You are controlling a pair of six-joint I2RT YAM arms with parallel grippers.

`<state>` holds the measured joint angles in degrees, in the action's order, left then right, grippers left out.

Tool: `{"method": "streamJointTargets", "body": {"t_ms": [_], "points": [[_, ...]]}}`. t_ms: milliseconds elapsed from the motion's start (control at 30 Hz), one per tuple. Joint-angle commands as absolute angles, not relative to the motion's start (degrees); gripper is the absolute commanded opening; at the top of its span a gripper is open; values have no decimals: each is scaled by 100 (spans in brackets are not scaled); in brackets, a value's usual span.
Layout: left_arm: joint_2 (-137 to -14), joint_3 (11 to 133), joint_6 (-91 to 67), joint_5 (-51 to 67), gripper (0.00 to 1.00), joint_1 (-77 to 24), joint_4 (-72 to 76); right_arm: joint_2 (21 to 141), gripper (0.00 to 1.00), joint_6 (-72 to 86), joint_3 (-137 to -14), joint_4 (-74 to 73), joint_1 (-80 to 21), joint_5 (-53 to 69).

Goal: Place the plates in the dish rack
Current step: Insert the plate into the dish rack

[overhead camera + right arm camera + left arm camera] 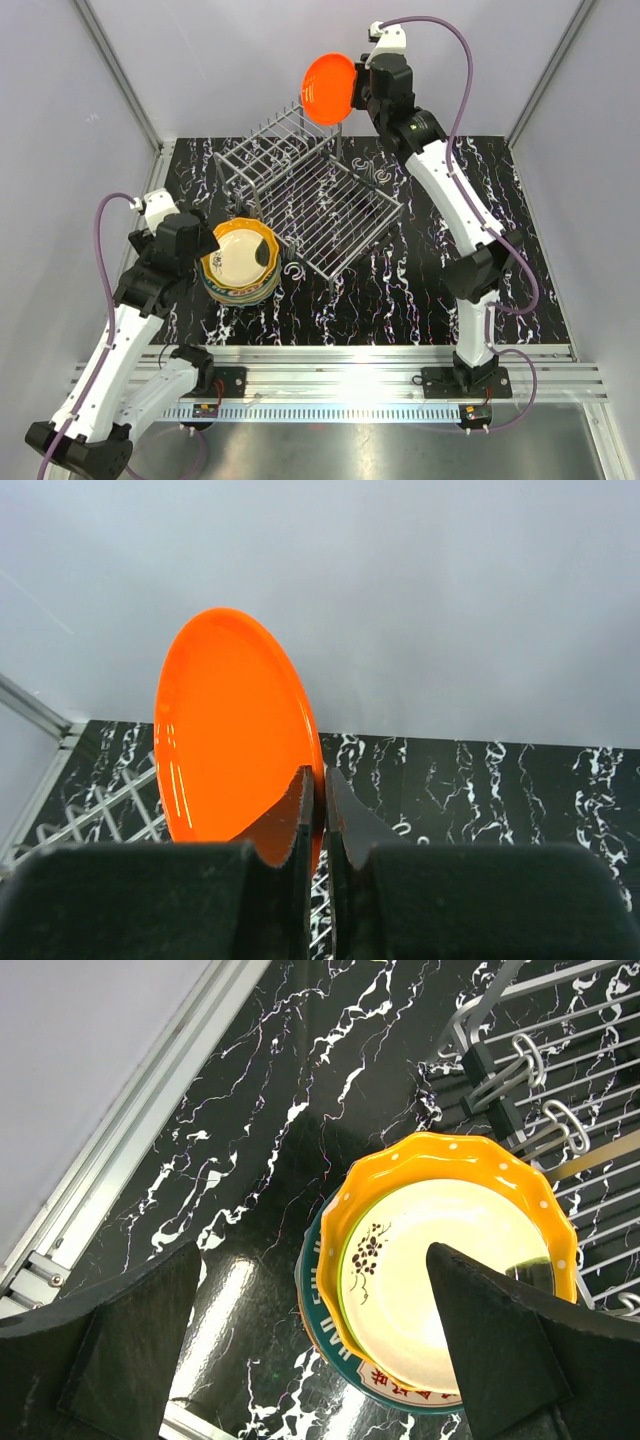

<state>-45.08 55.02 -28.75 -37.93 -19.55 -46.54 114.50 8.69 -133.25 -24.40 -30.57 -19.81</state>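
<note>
A red-orange plate (329, 88) hangs on edge above the far end of the silver wire dish rack (310, 195); my right gripper (356, 92) is shut on its rim. From the right wrist the same plate (225, 740) stands upright, its rim pinched at the gripper (322, 790). A stack of plates (240, 262) sits left of the rack, a cream floral plate (440, 1280) on top inside a dotted orange one (450, 1155), a teal-rimmed one (330, 1305) under them. My left gripper (320, 1350) hovers open over the stack's left edge, touching nothing.
The rack's slotted section (272, 155) rises at the far left, its flat grid (345, 215) toward the right. Loose metal hooks (375, 172) lie beside the rack, another (293, 271) by the stack. Grey walls surround the black marbled table (400, 290); an aluminium rail (350, 360) runs along the near edge.
</note>
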Motion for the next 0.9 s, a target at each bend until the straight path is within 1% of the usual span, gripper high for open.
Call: {"method": "streamJointTargets", "body": {"t_ms": [0,333,567,867], "points": [[-4561,5634,-2804,-3788,99,-2004,-4377,11619,0,555,-13790,-2268,-2918,-1863],[-4737,5634,-2786,-3920,99,-2109,-4412,12058,0,35,-13887,-1591,-2751,-1907],[-4799,5643,-2795,-4034,99,-2162,-4456,12339,0,-597,-13983,-1204,-2733,-2048],[-4878,5669,-2804,-4087,99,-2206,-4482,12428,0,-1274,-13834,-835,-2716,-2145]]}}
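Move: From the right hand, which holds the orange plate by its rim, the far-right end of the dish rack's upper tier lies about 5 cm ahead, 8 cm left and roughly 18 cm below. The rack's lower tray is centred some 10 cm back and 7 cm left, about 35 cm down. The wire hooks beside it stand about 2 cm ahead, 5 cm right and equally low. From the left hand, that tier end is about 30 cm ahead, 28 cm right, near its height. The orange plate, still pinched at its rim by the right gripper, is carried some 6–7 cm forward and about 4 cm down over the far-right end of the upper tier, dropping early and then running nearly level. Meanwhile the wrist rolls about 15 degrees, left side dipping, and the fingertips lift slightly; the fingers stay closed. ##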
